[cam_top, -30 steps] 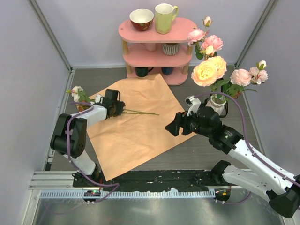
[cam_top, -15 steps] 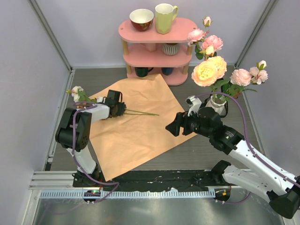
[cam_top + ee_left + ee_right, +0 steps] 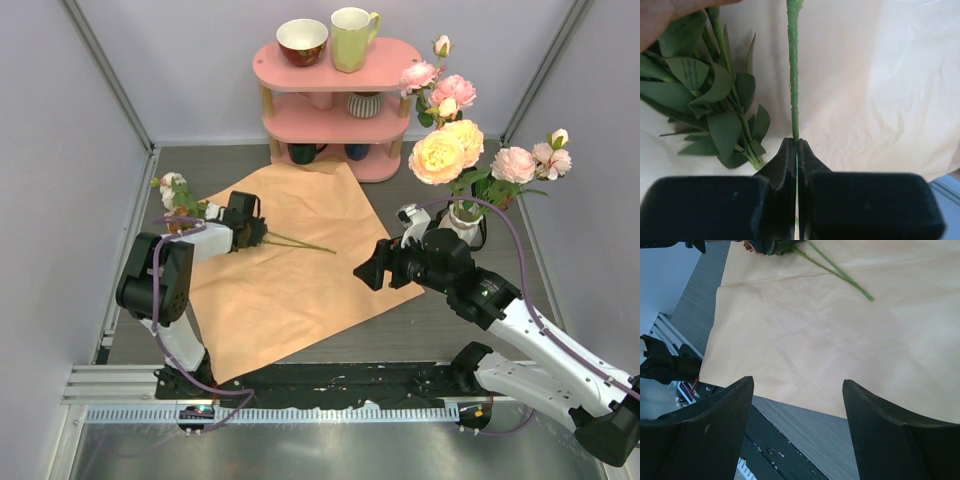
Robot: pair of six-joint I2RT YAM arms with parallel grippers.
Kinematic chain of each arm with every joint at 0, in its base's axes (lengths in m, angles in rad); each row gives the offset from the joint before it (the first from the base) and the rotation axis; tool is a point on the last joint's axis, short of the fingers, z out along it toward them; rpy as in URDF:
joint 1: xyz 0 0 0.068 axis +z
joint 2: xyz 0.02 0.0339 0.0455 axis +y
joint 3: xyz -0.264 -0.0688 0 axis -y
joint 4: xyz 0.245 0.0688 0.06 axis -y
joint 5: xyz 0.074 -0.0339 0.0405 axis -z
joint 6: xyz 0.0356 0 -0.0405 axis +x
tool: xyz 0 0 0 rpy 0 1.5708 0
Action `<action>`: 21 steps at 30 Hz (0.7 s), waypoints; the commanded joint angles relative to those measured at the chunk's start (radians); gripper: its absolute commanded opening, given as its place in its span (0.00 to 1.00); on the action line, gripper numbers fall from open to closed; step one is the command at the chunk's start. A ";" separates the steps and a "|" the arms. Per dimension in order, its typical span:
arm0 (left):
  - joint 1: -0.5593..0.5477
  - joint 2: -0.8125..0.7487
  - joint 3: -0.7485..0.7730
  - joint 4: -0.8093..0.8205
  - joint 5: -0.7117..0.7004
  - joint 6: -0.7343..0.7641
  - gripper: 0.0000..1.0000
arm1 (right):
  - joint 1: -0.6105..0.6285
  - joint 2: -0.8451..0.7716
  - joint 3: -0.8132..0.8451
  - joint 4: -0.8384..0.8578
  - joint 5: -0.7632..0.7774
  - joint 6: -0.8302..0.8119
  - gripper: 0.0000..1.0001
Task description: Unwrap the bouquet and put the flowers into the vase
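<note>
The bouquet's paper lies spread flat, tan-orange side up. My left gripper is at its left edge, shut on a thin green flower stem, which runs straight out from the closed fingertips. A second leafy stem lies just beside it. A cream-white rose head sticks out past the paper's left corner. The white vase stands at the right, partly hidden by my right arm, with several peach and pink roses in it. My right gripper hovers open over the paper's right edge, holding nothing.
A pink three-tier shelf stands at the back with a bowl, a pale yellow mug and a striped cup. Walls close in on the left and right. A dark rail runs along the near edge.
My left gripper has closed onto the stem. The rose head has shifted slightly toward the back, and the stems' free ends slightly toward the front. The right arm has not moved.
</note>
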 commanded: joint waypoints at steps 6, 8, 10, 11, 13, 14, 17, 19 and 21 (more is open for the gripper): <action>-0.004 -0.344 -0.076 0.122 -0.044 0.201 0.00 | 0.005 0.005 0.015 0.024 0.022 -0.013 0.77; -0.004 -0.402 -0.116 0.185 -0.014 0.247 0.00 | 0.005 0.005 0.016 0.024 0.025 -0.012 0.78; -0.004 -0.481 -0.148 0.234 0.029 0.278 0.00 | 0.005 0.008 0.019 0.025 0.031 -0.012 0.78; -0.004 -0.504 -0.176 0.262 0.043 0.303 0.00 | 0.004 0.008 0.021 0.025 0.031 -0.012 0.78; -0.004 -0.576 -0.205 0.296 0.075 0.333 0.00 | 0.005 0.010 0.024 0.027 0.031 -0.012 0.77; -0.004 -0.602 -0.241 0.338 0.115 0.349 0.00 | 0.005 0.011 0.025 0.029 0.031 -0.006 0.78; -0.004 -0.700 -0.321 0.403 0.178 0.387 0.00 | 0.005 0.023 0.030 0.041 0.025 0.004 0.78; -0.004 -0.773 -0.361 0.415 0.200 0.396 0.00 | 0.005 0.029 0.028 0.059 0.016 0.019 0.78; -0.004 -0.823 -0.412 0.399 0.230 0.393 0.00 | 0.005 0.037 0.025 0.071 0.003 0.031 0.78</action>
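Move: The left gripper already holds a white-headed flower by its stem, low over the paper. The vase it is meant for stands about 43 cm to its right, some 6 cm nearer the robot and with its middle 9 cm higher. The leafy middle of the remaining orange flower lies about 3 cm left of the left gripper, level with it and 2 cm below. The shelf's bottom board is roughly 20 cm ahead and 17 cm right, at about its height. From the right gripper the vase is about 16 cm ahead, 21 cm right and 11 cm below. Keep the left fingers shut on the white flower's stem and raise the gripper quickly, about 18 cm straight up off the paper. As the rise eases out, draw it back some 6 cm, tipping the fingers up by nearly 40 degrees until they point almost level forward and turning them slightly clockwise. ##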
